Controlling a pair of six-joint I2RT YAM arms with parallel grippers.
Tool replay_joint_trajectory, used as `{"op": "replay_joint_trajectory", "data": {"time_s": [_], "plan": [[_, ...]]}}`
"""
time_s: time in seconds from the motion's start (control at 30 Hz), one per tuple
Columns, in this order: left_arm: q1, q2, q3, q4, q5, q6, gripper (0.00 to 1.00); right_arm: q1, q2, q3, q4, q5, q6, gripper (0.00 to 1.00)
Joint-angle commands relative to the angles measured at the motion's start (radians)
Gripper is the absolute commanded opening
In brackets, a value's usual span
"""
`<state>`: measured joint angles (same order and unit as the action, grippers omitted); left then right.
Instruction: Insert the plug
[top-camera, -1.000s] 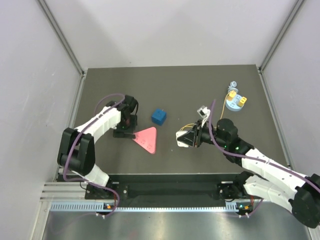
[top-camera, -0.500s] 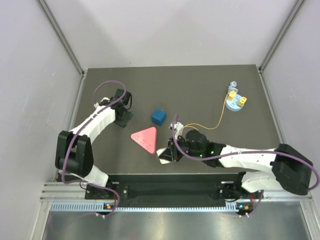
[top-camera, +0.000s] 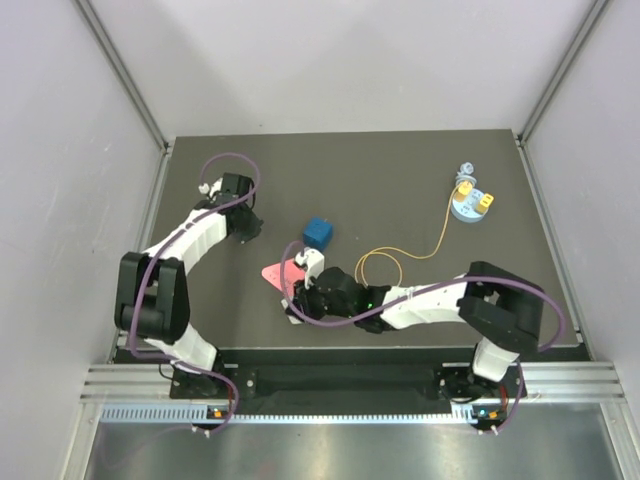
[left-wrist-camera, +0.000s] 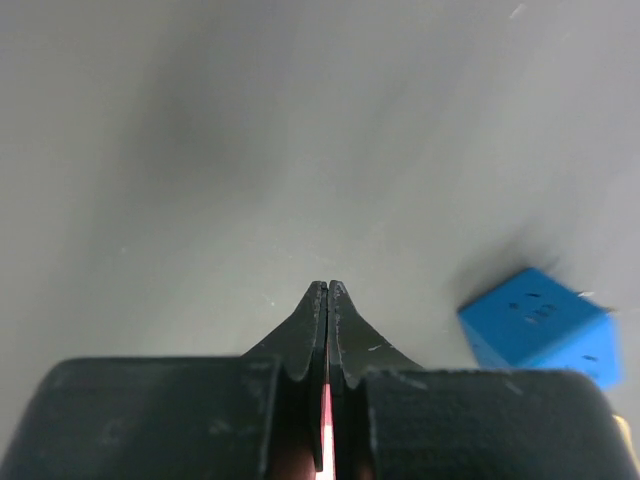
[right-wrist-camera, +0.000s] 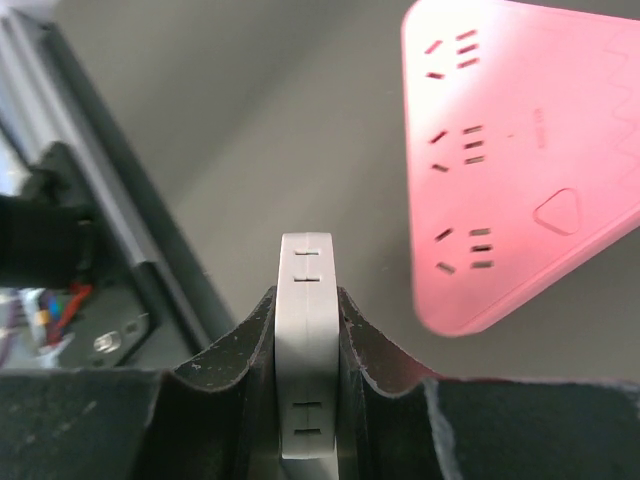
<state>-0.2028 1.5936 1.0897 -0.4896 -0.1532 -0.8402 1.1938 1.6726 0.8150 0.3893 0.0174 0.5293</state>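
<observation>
My right gripper (right-wrist-camera: 306, 296) is shut on a flat white slotted block (right-wrist-camera: 306, 350), held edge-up. In the top view this gripper (top-camera: 293, 303) is low over the near left of the table, beside the pink triangular socket board (top-camera: 275, 273), which the arm partly hides. The board (right-wrist-camera: 520, 150) shows several socket slots. A thin yellow cable (top-camera: 443, 232) loops from that arm back to the plug (top-camera: 462, 184), a small yellow block by the blue round base (top-camera: 468, 210). My left gripper (top-camera: 247, 224) is shut and holds nothing (left-wrist-camera: 328, 290).
A blue cube (top-camera: 318, 233) sits behind the pink board, to the right of my left gripper (left-wrist-camera: 540, 325). A second yellow block (top-camera: 483, 203) stands on the blue base. The table's near edge and metal rail (right-wrist-camera: 110, 230) lie close to my right gripper.
My left gripper has closed and drawn back-left from the pink board. My right arm has swept left and nearer with the white block, dragging the cable into a loop.
</observation>
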Motion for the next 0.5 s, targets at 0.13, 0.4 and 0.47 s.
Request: {"op": "replay_joint_trajectory", "data": {"time_s": [0.13,0.4,0.47], "plan": [[-0.003,0.098,-0.047,0.051,0.119,0.062,0.0,0.012,0.125,0.046,0.109,0.11,-0.15,0.0],[-0.02,0.043,-0.174,0.097,0.191,0.02,0.0,-0.023,0.04,-0.002,-0.015,0.28,-0.176,0.0],[-0.036,0.008,-0.233,0.106,0.196,0.003,0.0,-0.049,0.012,-0.014,-0.044,0.297,-0.176,0.0]]}}
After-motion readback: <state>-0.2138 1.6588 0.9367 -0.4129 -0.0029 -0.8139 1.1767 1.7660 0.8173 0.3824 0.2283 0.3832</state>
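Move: The pink triangular socket block lies flat, its middle roughly 10 cm ahead of the right hand, 2 cm to its left and 6 cm below; the right fingers already hold the white socket block. From the right hand the blue cube is some 23 cm ahead and 5 cm right, and the yellow cable loop about 14 cm ahead and 19 cm right. From the shut, empty left hand the pink block is about 8 cm back, 6 cm right and 6 cm below, and the blue cube 2 cm ahead and 14 cm right. Down first, then more and more back and a little right, the left hand drops about 6 cm with shut fingers to near the table at the pink block's left corner. The right hand sinks some 4 cm, levels off and carries on forward and slightly right, tilting about 15 degrees and keeping its grip, to bring the white block against the pink block's near edge. ##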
